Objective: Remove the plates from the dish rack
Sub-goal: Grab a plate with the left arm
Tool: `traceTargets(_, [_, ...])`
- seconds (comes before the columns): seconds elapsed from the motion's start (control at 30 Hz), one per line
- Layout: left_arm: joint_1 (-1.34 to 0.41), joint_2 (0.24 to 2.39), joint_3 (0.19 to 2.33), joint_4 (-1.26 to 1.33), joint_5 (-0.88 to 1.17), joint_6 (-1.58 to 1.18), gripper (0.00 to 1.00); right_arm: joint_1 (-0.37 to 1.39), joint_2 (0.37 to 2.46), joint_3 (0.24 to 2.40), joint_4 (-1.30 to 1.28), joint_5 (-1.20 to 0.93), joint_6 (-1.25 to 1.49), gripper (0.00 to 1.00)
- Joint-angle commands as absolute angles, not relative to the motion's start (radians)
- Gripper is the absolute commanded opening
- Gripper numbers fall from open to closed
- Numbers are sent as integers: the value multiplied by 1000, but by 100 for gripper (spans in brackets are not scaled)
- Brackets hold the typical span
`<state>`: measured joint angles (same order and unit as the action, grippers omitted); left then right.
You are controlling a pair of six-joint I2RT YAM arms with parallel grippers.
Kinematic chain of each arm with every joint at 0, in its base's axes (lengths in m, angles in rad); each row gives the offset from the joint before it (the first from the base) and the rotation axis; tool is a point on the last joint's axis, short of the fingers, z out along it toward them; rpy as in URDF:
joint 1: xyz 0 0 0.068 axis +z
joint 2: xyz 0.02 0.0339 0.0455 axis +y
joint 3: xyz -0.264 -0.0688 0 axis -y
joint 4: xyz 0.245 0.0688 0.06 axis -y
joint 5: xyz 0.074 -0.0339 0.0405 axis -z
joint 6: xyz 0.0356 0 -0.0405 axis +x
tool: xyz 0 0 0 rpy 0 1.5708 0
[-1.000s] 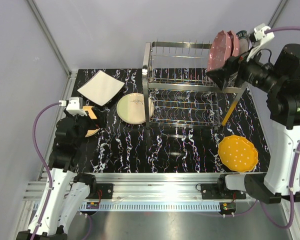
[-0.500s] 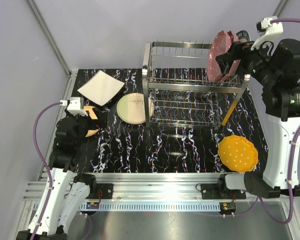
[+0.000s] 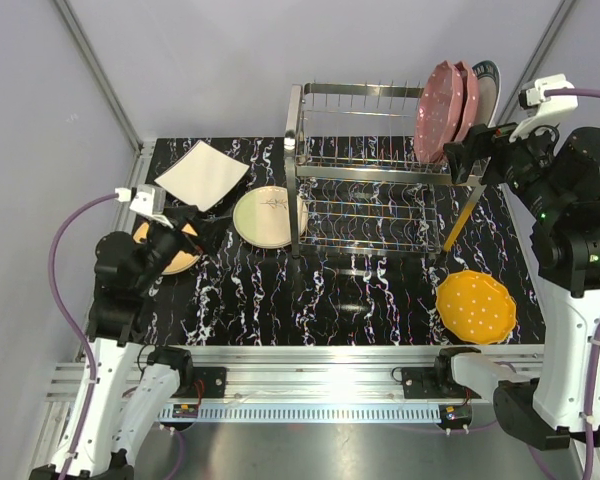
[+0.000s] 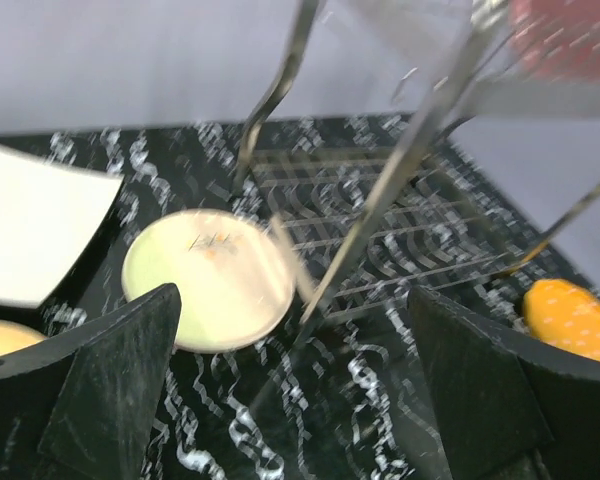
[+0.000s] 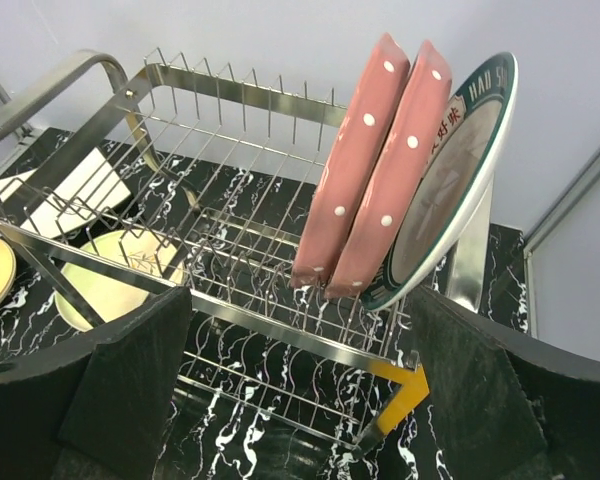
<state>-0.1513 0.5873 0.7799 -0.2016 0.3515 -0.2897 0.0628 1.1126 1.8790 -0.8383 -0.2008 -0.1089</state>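
The chrome wire dish rack [image 3: 370, 170] stands at the back of the table. Two pink dotted plates [image 3: 442, 95] and a white plate with a dark patterned rim [image 3: 487, 85] stand upright at its upper right end. In the right wrist view the pink plates [image 5: 365, 160] and the rimmed plate [image 5: 460, 170] lean above the rack [image 5: 230, 300]. My right gripper [image 3: 472, 152] [image 5: 300, 390] hangs open just in front of them, holding nothing. My left gripper [image 3: 192, 228] [image 4: 295, 390] is open and empty over the table's left side, facing the rack [image 4: 400, 170].
A white square plate [image 3: 202, 175], a pale green plate [image 3: 267, 217] and an orange plate [image 3: 165, 255] lie left of the rack. A yellow-orange dotted plate [image 3: 476, 306] lies at the front right. A yellow bracket [image 3: 460, 225] marks the rack's right front leg.
My right gripper has drawn back from the pink plates, which stay in the rack. My left arm has lifted and turned toward the rack, uncovering more of the orange plate.
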Motion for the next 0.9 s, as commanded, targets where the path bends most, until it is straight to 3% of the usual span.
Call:
traceTargets(0.0, [-158, 604, 897, -136, 463, -347, 99, 61, 1091, 1855, -813, -161, -132, 98])
traceTargets(0.33, [-239, 673, 1009, -129, 520, -419, 99, 55, 1034, 1769, -818, -158, -132, 99])
traceTargets(0.87, [-664, 971, 1368, -204, 238, -295, 99, 35, 884, 1600, -905, -43, -268, 95])
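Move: Ahead and far to the right of the left hand, about 16 cm out, 40 cm right and 17 cm higher, stands the nearer pink plate in the rack; the second pink plate is some 3 cm right of it, level with it. The rack's upper front-left corner is roughly 10 cm ahead of the left hand, 16 cm right and 11 cm higher. From the right hand, the nearer pink plate lies about 13 cm ahead, 5 cm left and 2 cm lower. Climbing first, then swinging right towards the pink plates, the empty left hand rises about 14 cm and travels some 13 cm right, easing back a few centimetres as it turns about 25 degrees clockwise, fingers wide open. The right hand, also open and empty, sinks about 6 cm and draws slightly back and right, away from the plates. ##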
